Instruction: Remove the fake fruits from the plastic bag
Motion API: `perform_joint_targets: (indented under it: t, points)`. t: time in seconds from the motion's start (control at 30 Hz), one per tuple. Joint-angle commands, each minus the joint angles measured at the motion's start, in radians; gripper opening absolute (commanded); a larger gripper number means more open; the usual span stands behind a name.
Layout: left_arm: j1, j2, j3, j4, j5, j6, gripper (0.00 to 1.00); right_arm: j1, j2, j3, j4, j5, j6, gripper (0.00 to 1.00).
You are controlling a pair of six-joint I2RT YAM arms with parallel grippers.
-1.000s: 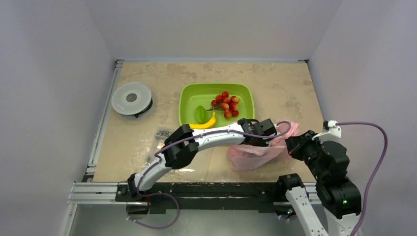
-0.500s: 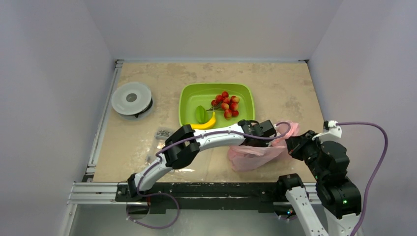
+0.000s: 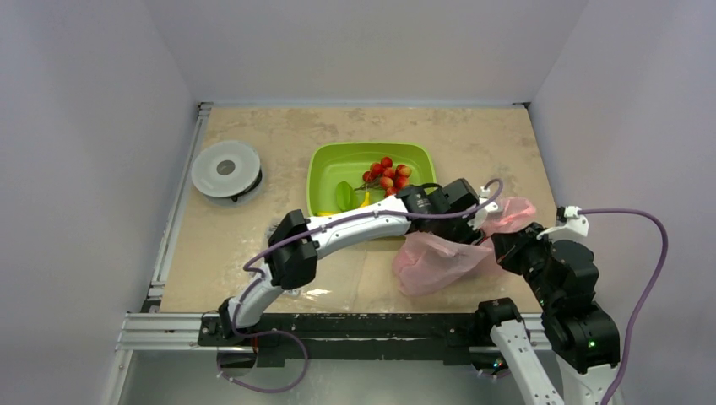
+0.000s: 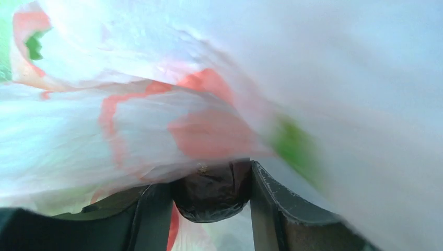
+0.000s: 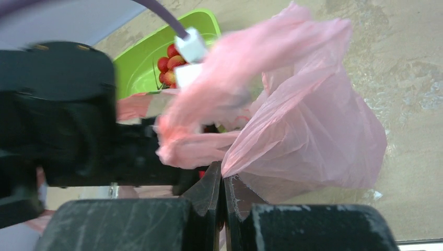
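Observation:
The pink plastic bag lies right of centre on the table, its mouth lifted. In the left wrist view my left gripper is shut on a dark maroon round fake fruit, with bag film draped over it. Blurred red and green shapes show through the film. From above, the left gripper's fingers are hidden at the bag mouth. My right gripper is shut on the bag's edge. A yellow banana and a green piece lie in the green tray.
A cluster of small red berries also lies in the tray. A round white disc sits at the far left. The left arm stretches across the tray's near edge. The right arm's cable loops at the right wall.
My left arm has lifted. The bag's mouth and a loop handle rose with it. The right arm has held still.

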Motion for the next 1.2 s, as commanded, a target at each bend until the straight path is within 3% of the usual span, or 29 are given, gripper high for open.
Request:
perform_joint_targets:
  t: [0.0,0.23,0.53,0.67,0.9,1.03,1.17]
  points:
    - [0.052,-0.153,0.039,0.087,0.126,-0.081,0.03,0.0,0.023,0.005,-0.006,0.045,0.006,0.0]
    - [0.129,-0.295,-0.048,0.23,0.235,-0.184,0.02,0.0,0.026,-0.012,0.0,0.05,0.009,0.0]
    - [0.166,-0.366,-0.039,0.157,0.177,-0.131,0.02,-0.001,0.025,-0.011,-0.008,0.053,0.009,0.0]
    - [0.199,-0.435,-0.078,0.105,0.033,-0.074,0.0,0.001,0.025,-0.012,-0.008,0.053,0.009,0.0]
    - [0.243,-0.466,-0.12,-0.094,-0.533,0.059,0.0,0.0,0.029,-0.015,-0.004,0.052,0.011,0.0]
    - [0.327,-0.443,-0.191,-0.113,-0.591,0.041,0.0,-0.001,0.031,-0.016,-0.002,0.052,0.011,0.0]
    - [0.406,-0.383,-0.235,-0.117,-0.514,0.022,0.0,0.0,0.034,-0.006,-0.005,0.057,0.011,0.0]
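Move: The left hand, low in the bag with a dark fruit already gripped, has the green tray's middle roughly 20 cm ahead and 21 cm to its left, some 10 cm lower. In the tray, the red fruit bunch is about 23 cm ahead and 17 cm left of that hand, the banana 14 cm ahead and 27 cm left. From the right hand, the tray is about 22 cm ahead, 19 cm left and 25 cm below. Lift the left gripper about 18 cm out of the bag, easing forward and keeping the dark fruit pinched; then swing forward and left over the green tray, some 20 cm each way in all, turning counter-clockwise about 35 degrees and sinking 5 cm near the end. Keep the right gripper shut on the bag's rim, nearly still. ##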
